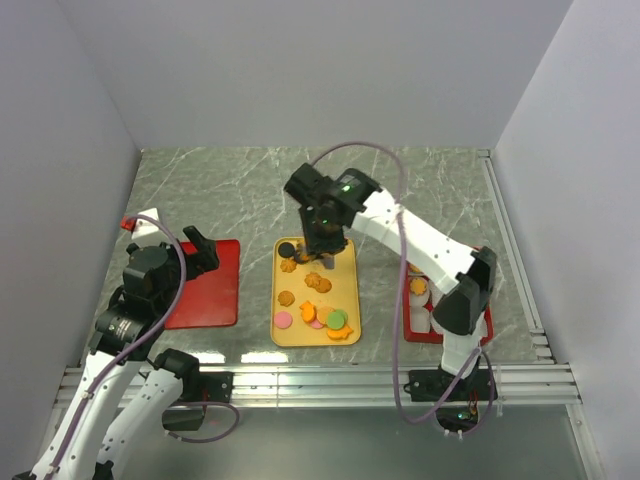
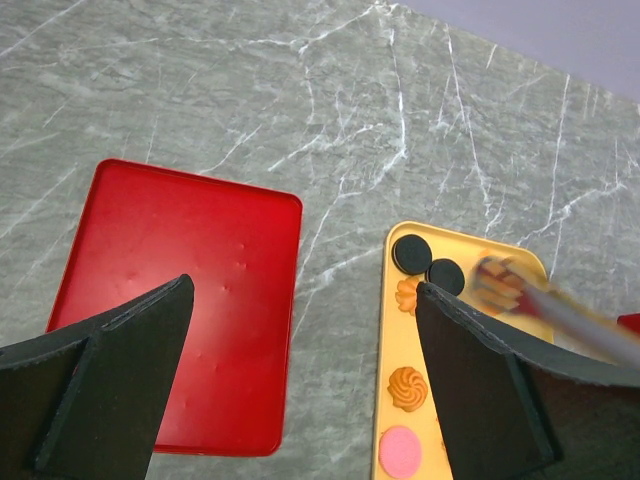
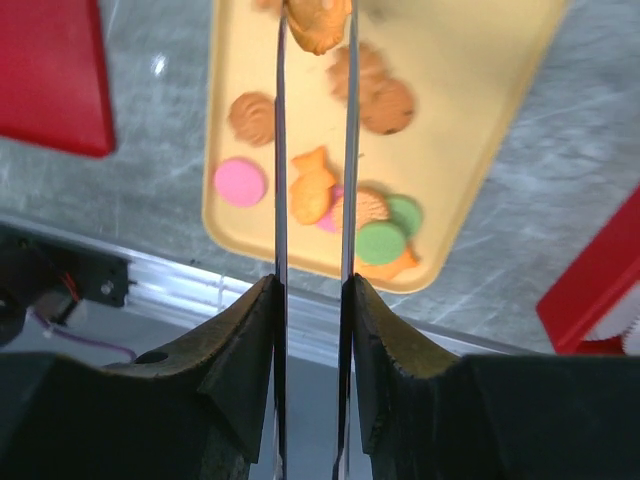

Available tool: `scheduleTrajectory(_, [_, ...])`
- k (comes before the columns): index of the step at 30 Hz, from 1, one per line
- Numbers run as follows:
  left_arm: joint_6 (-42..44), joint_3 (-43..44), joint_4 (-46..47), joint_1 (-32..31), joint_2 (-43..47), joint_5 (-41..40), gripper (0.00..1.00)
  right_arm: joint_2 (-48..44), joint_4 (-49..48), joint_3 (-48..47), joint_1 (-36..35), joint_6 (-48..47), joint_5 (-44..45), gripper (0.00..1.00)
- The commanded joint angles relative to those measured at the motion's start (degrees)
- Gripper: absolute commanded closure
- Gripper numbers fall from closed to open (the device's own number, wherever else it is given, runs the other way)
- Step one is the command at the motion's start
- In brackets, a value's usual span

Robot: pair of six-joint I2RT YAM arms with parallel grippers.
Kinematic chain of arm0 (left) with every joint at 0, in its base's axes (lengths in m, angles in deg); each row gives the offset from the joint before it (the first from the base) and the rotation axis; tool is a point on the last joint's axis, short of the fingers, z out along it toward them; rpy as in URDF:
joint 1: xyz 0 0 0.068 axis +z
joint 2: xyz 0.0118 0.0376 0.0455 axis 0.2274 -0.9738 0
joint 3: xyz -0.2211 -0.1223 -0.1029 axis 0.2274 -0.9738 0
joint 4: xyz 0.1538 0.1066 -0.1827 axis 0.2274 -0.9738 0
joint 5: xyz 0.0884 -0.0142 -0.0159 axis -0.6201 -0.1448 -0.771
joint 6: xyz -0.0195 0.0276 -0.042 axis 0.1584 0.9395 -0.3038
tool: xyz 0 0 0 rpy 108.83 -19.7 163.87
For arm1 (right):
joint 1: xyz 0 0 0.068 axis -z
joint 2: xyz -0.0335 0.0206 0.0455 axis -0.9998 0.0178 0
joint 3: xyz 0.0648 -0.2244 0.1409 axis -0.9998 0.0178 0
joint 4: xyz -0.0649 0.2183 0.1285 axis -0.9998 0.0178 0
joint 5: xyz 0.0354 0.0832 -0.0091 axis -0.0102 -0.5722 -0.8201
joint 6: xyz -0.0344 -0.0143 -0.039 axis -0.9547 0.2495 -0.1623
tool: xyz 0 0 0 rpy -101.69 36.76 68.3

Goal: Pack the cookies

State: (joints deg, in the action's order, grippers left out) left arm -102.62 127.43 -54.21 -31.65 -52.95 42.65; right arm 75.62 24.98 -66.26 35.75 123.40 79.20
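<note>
Several cookies (image 1: 318, 312) lie on a yellow tray (image 1: 346, 278) in the middle of the table: orange and brown ones, a pink one (image 3: 240, 182), green ones (image 3: 381, 241) and two black rounds (image 2: 408, 252). My right gripper (image 1: 326, 262) hangs over the tray's far half. Its thin metal fingers (image 3: 280, 150) are shut on an orange-brown cookie (image 3: 318, 25) held just above the tray. My left gripper (image 2: 305, 300) stands wide open with nothing in it, above an empty red tray (image 2: 180, 300).
A second red tray (image 1: 412, 322) with white paper cups (image 1: 421, 317) and a few cookies sits at the right, under the right arm. An aluminium rail (image 1: 320, 380) runs along the near table edge. Grey walls close in both sides.
</note>
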Motion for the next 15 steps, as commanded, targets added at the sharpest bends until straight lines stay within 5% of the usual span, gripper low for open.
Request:
scheduleTrajectory(1, [0.3, 0.1, 2.1, 0.3, -0.4, 1.0, 0.01, -8.1, 5.7, 1.9, 5.1, -0.6, 3.4, 0.63])
scheduleTrajectory(15, [0.6, 0.0, 2.5, 0.2, -2.4, 2.2, 0.01, -34.6, 5.6, 24.9, 29.7, -6.3, 9.3, 0.63])
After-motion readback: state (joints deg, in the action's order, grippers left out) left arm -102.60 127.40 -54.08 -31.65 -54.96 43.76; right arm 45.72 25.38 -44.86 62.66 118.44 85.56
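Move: Over the far part of the yellow tray, the right hand already holds an orange cookie, with the red box's middle about 32 cm to its right, 7 cm back and 6 cm below. The box's filled far-left cup is some 26 cm right and level with the hand fore and aft. The two black cookies lie roughly 2 cm ahead and 2 cm left, the tray's middle 6 cm back and 3 cm right. From the left hand, the box's middle is about 51 cm right, 7 cm back and 12 cm lower. Sweeping fast to the right with the orange cookie still pinched at its fingertips, the right hand goes about 21 cm from over the yellow tray towards the red box, rising some 5 cm. Its path bows forward, then starts to curve back, while the wrist turns clockwise about 25 degrees and the fingertips swing a little forward; the grip stays as it was. ##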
